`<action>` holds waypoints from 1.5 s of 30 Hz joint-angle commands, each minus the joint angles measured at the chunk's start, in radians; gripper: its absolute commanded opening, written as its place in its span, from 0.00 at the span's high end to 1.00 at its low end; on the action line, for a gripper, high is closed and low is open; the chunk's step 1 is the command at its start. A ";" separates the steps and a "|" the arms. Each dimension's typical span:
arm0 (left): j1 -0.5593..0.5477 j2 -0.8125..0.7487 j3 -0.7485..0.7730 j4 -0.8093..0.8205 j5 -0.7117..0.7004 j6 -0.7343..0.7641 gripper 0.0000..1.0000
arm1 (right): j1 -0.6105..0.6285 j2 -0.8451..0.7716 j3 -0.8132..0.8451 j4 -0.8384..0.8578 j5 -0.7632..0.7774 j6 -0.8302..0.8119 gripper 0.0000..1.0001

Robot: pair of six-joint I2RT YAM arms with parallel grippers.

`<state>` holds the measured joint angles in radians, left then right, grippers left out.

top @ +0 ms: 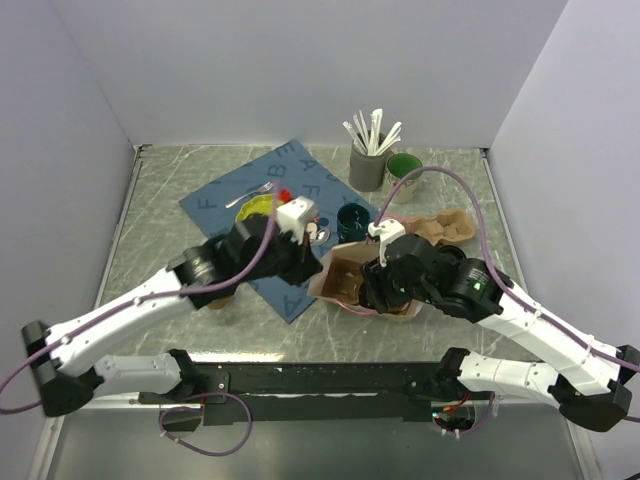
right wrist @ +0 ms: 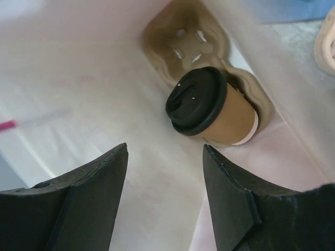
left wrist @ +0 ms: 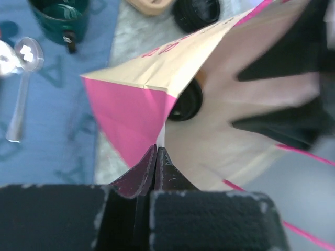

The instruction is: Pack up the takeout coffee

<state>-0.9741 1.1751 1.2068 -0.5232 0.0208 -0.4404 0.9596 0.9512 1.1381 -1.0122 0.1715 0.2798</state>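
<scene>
The takeout coffee (right wrist: 209, 107), a brown paper cup with a black lid, lies tipped against a cardboard cup carrier (right wrist: 186, 39) inside the paper bag (right wrist: 78, 78). My right gripper (right wrist: 165, 146) is open and empty just inside the bag's mouth, short of the cup. In the left wrist view my left gripper (left wrist: 157, 149) is shut on the rim of the bag (left wrist: 131, 115), which is pink outside, and the cup's lid (left wrist: 186, 102) shows inside. In the top view the bag (top: 340, 275) lies between both grippers, with my right gripper (top: 385, 285) hiding the cup.
A dark green mug (top: 352, 218) and a spoon (left wrist: 23, 78) sit on the blue mat (top: 270, 200). A grey cup of utensils (top: 367, 165), a green-lined cup (top: 403, 168) and a spare cup carrier (top: 445, 228) stand behind the bag. A loose black lid (left wrist: 196, 13) lies nearby.
</scene>
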 commanded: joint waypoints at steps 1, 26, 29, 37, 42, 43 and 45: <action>-0.038 -0.175 -0.179 0.196 0.005 -0.168 0.99 | 0.005 0.003 -0.070 0.052 0.068 0.091 0.32; -0.064 -0.330 -0.395 0.324 0.145 -0.112 0.99 | 0.183 -0.015 -0.253 0.386 0.103 -0.723 0.28; -0.064 -0.331 -0.392 0.322 0.148 -0.107 0.99 | 0.179 -0.026 -0.284 0.393 0.117 -0.761 0.28; -0.064 -0.336 -0.417 0.351 0.162 -0.121 0.99 | 0.159 0.041 -0.261 0.408 0.129 -0.472 0.29; -0.064 -0.339 -0.431 0.359 0.180 -0.144 0.99 | 0.169 0.066 -0.274 0.431 0.186 -0.294 0.33; -0.064 -0.339 -0.435 0.362 0.182 -0.146 0.99 | 0.169 0.067 -0.285 0.432 0.233 -0.281 0.33; -0.066 -0.344 -0.441 0.362 0.186 -0.153 0.99 | 0.168 0.072 -0.297 0.425 0.275 -0.252 0.31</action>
<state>-1.0355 0.8471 0.7837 -0.1852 0.1631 -0.5705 1.1259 1.0252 0.8494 -0.6296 0.3298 -0.1146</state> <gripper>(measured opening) 0.019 0.674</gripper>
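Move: The left gripper already pinches the bag's left rim; the lidded coffee cup lies tipped in the carrier inside the bag, about 5 cm ahead of this hand, 12 cm right and 15 cm below. The teal mug stands some 18 cm ahead of the left hand, 7 cm right and 22 cm down. From the open right gripper the cup is roughly 8 cm straight ahead and 11 cm below, the carrier's empty cell 11 cm ahead, 7 cm left and 13 cm down. Keep the bag's left rim pinched in the left gripper and draw it back towards the base about 6 cm, mostly early on, letting that hand's left side sink. Lower the open right gripper about 7 cm into the bag towards the tipped cup, pausing partway to swing the wrist counter-clockwise some 30 degrees and shift left and slightly forward, then ease part of that turn back while sinking again. ##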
